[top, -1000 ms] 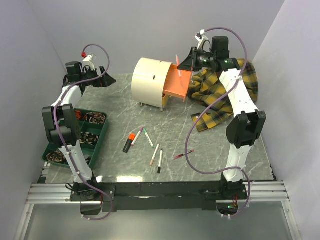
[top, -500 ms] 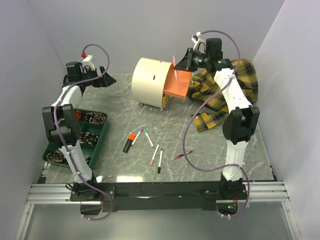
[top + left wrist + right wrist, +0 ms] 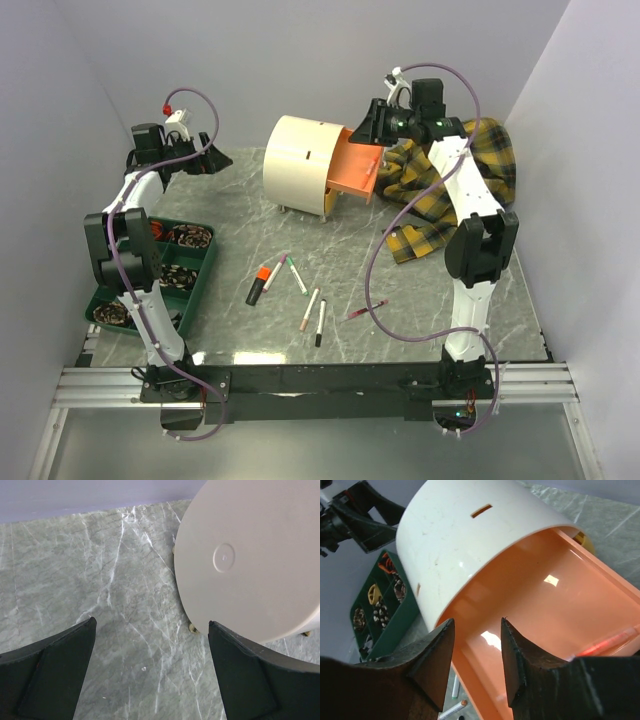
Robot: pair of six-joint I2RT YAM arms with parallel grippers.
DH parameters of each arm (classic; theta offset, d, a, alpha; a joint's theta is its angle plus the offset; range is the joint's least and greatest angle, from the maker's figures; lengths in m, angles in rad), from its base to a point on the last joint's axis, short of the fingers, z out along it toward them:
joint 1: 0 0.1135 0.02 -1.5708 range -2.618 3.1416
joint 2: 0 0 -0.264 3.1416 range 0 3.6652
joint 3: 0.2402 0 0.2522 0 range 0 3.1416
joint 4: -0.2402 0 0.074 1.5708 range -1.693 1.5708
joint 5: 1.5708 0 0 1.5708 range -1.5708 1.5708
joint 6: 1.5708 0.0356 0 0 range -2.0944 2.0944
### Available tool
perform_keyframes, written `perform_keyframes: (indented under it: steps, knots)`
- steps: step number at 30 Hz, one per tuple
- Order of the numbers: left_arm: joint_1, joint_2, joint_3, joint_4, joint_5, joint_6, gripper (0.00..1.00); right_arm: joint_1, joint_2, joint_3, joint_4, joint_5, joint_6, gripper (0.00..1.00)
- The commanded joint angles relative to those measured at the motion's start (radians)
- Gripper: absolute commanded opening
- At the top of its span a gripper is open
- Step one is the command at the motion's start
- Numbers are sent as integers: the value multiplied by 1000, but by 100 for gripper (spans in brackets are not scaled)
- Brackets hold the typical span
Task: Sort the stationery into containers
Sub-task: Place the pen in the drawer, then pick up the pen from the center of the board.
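Note:
The cream round-topped cabinet stands at the back with its orange drawer pulled out to the right. My right gripper hangs over that drawer, open and with nothing between its fingers. A thin pink-red pen lies inside the drawer. On the table lie an orange-capped black marker, several thin pens and a red pen. My left gripper is wide open left of the cabinet, above bare marble.
A yellow plaid cloth is heaped right of the drawer, under the right arm. A green compartment tray with small items sits at the left edge beside the left arm. Grey walls close in the back and both sides.
My right gripper has gone from shut to open. The pink pen it held upright over the drawer now lies inside the drawer. The left arm has not moved.

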Motion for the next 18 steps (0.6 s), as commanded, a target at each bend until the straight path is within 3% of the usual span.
perform_keyframes:
  steps: [1, 3, 4, 6, 7, 10, 13, 18]
  knots:
    - [-2, -5, 27, 35, 15, 4, 100, 7, -100, 79, -23, -92, -125, 48]
    - [-4, -19, 26, 34, 3, 17, 99, 27, -154, 85, -91, -145, -257, 48]
    - [-4, -22, 24, 37, -3, 23, 100, 47, -178, 81, -209, -152, -489, 48]
    - [-4, -34, 17, 43, -35, 33, 99, 120, -262, -10, -331, -83, -738, 48]
    - [-2, -39, 7, 41, -46, 30, 99, 147, -296, -68, -406, -48, -942, 48]
    - [-5, -60, -25, 104, -104, 2, 99, 229, -421, -338, -436, 75, -1207, 47]
    - [-5, -94, -66, 130, -143, -6, 100, 285, -495, -551, -454, 175, -1432, 47]
    - [-5, -149, -108, 75, -152, 48, 99, 351, -509, -781, -412, 301, -1556, 43]
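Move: The red pen on the table lies about 32 cm back from the right hand, level with it sideways and some 28 cm below. The black-capped marker lies about 11 cm to the left of that pen and 3 cm nearer the base; the cloth corner is 19 cm beyond the pen and 11 cm to its right. The open orange drawer is 2 cm left of the right hand and 10 cm below. From the left hand, the red pen is about 34 cm back, 38 cm right and 18 cm down. Back towards the base, the empty right hand sweeps away from the open drawer, gathering speed over some 22 cm; it rises slightly at first, then sinks towards the red pen on the table. The wrist rolls strongly and tips the fingers more steeply down, still leftward, with the gripper staying about half open. ##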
